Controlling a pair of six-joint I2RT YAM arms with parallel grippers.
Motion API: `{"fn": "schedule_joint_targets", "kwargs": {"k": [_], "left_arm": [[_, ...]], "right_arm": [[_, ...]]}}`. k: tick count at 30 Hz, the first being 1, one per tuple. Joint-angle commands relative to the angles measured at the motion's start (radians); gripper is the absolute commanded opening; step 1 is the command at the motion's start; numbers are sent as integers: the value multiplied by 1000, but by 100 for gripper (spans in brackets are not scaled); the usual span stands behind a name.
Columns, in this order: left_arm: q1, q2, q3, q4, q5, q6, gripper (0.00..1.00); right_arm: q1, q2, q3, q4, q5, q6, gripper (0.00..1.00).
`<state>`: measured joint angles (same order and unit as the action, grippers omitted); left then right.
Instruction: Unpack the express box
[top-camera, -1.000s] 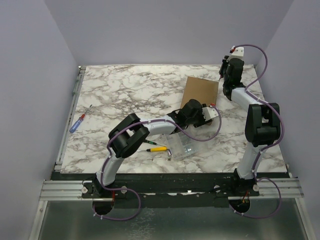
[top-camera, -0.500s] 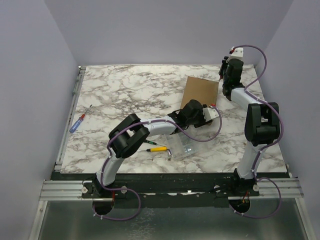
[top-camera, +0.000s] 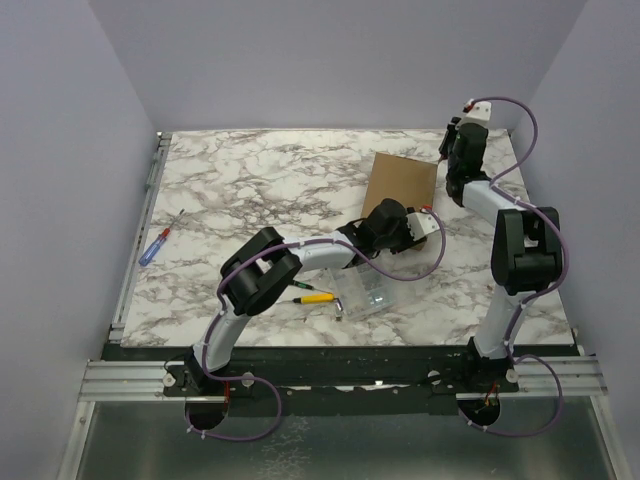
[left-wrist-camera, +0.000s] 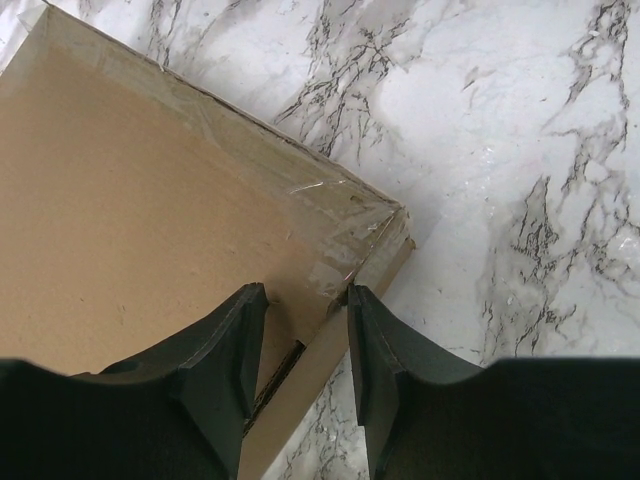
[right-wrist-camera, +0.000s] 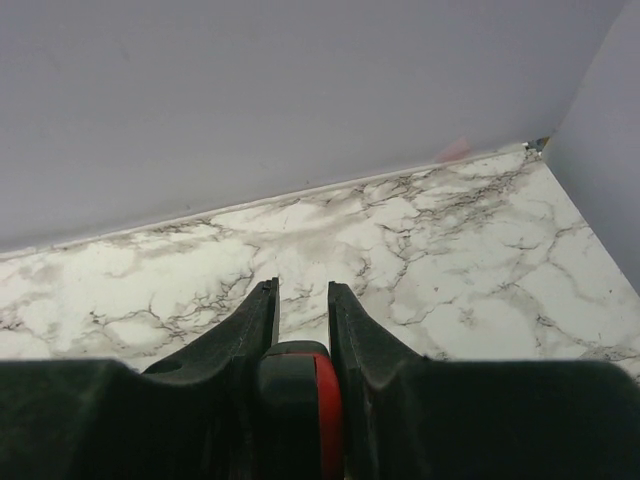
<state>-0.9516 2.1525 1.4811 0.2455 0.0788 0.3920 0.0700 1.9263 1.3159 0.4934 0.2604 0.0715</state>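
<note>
The express box (top-camera: 403, 183), a flat brown cardboard mailer, lies closed at the back right of the table. In the left wrist view its clear-taped near corner (left-wrist-camera: 375, 215) shows. My left gripper (top-camera: 418, 226) sits at that corner. Its jaws are apart and straddle the box's side edge (left-wrist-camera: 307, 292), one finger (left-wrist-camera: 225, 345) over the lid, the other outside the wall. My right gripper (top-camera: 452, 140) is raised behind the box's far right corner, facing the back wall. It is shut (right-wrist-camera: 302, 288) on a black and red tool (right-wrist-camera: 300, 400).
A clear plastic compartment case (top-camera: 365, 292) lies near the front under the left forearm. A yellow-handled tool (top-camera: 315, 297) lies beside it. A blue and red screwdriver (top-camera: 155, 242) lies at the left edge. Walls close in the back and the sides.
My right wrist has shifted slightly to the right and toward the front of the table with the tool in it. The left arm and the box have not moved.
</note>
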Motion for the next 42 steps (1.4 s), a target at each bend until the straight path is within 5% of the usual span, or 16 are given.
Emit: {"fn": "schedule_joint_targets", "kwargs": {"k": [1, 42], "left_arm": [[-6, 28, 20, 2, -55, -29, 43], [-4, 24, -34, 80, -146, -117, 41]], "right_arm": [[10, -32, -62, -46, 30, 25, 0], [125, -208, -201, -292, 150, 122, 0]]}}
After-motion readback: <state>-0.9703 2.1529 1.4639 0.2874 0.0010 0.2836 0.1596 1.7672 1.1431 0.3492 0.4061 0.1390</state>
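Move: The right gripper holds the red utility knife near the box's far right corner; the middle of the box's taped right edge lies about 12 cm back, 3 cm left and 11 cm below. The box's middle is some 12 cm back and 12 cm left. From the left gripper, at the box's near edge, that taped edge is about 12 cm ahead and 5 cm right; the clear organizer is roughly 14 cm back, 14 cm left and 6 cm lower. Draw the knife in the right gripper back about 6 cm along the box's taped right edge towards the left gripper, easing a little down and left after the first few centimetres, and tipping the fingers some 8 degrees downward. Keep it clamped. Hold the left gripper in place on the box's near edge, letting it turn slightly counter-clockwise. ##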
